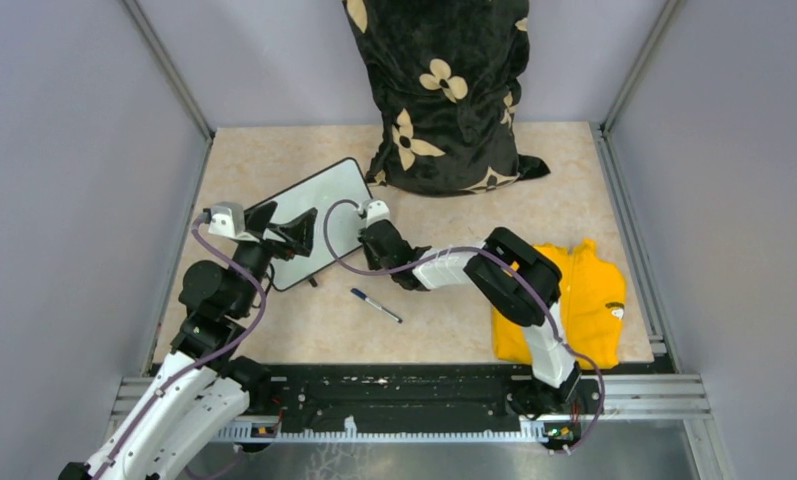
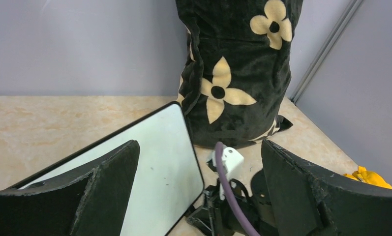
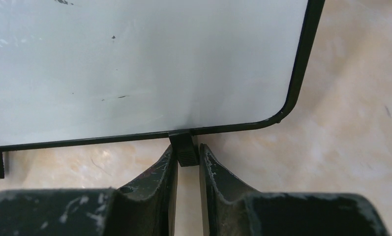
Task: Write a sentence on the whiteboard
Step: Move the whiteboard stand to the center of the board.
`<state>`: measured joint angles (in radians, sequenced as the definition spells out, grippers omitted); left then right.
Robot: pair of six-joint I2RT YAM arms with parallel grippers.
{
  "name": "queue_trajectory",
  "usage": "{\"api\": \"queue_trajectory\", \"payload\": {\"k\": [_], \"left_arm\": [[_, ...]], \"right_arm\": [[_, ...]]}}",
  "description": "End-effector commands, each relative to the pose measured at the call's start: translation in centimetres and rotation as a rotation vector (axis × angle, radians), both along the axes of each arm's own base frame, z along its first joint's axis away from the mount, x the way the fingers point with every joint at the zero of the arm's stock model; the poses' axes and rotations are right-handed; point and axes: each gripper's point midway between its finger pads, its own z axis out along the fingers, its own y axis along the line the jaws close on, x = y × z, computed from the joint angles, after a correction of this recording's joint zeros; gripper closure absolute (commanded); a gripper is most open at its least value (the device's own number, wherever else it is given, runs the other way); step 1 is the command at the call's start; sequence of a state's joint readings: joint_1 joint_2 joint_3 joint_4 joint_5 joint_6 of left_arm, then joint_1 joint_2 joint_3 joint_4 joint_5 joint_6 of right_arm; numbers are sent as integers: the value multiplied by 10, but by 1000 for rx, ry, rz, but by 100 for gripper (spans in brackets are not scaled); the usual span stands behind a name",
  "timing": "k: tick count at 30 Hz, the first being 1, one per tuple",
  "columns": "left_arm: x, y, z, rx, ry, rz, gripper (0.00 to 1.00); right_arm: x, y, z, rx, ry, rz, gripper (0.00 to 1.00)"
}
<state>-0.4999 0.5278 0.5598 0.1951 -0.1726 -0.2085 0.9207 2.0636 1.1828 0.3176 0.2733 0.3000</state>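
The whiteboard (image 1: 329, 200) stands propped up, leaning back and slanted at the table's left middle, white with a thin black rim. Only small specks mark its surface (image 3: 144, 64), and the sentence is not in view on the parts I see. My right gripper (image 3: 186, 153) sits low at the board's near edge, its two fingertips pinched on a small black foot (image 3: 185, 147) under the rim. In the top view it (image 1: 366, 255) is at the board's near right corner. My left gripper (image 1: 289, 238) hovers over the board's near left part (image 2: 164, 162), jaws wide apart and holding nothing.
A blue-capped marker (image 1: 376, 305) lies on the table just in front of the board. A black pillow with cream flowers (image 1: 444, 90) stands against the back wall. A yellow cloth (image 1: 584, 300) lies under the right arm's elbow. Grey walls close three sides.
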Motion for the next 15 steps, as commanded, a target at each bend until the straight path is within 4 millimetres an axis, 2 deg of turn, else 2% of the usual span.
{"api": "queue_trajectory", "payload": {"k": [1, 10, 15], "left_arm": [[-1, -1, 6, -18, -21, -1, 1], [0, -2, 4, -22, -14, -6, 1], [2, -3, 1, -20, -5, -9, 1]], "right_arm": [[0, -40, 18, 4, -40, -138, 100], [-22, -129, 8, -60, -44, -413, 100], [-30, -159, 5, -44, -32, -539, 100]]}}
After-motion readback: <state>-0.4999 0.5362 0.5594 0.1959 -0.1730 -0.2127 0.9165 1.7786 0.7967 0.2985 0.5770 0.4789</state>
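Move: The right hand already holds the stand's near right leg just above the table. From it, the table centre, where the stand is bound, lies some 7 cm to the right and 3 cm ahead. The whiteboard's middle is about 12 cm to the left, 8 cm ahead and slightly higher; the marker lies roughly 10 cm back and 2 cm to the right. From the raised left hand, the table centre is about 19 cm right, 12 cm ahead and 33 cm down. Rightward in one steady sweep of about 12 cm, easing back some 3 cm towards the base, the right hand drags the whiteboard stand by its near right leg, staying low over the table. The wrist turns about 20 degrees clockwise, mostly in the later part, and the fingers keep their pinch on the leg throughout. ##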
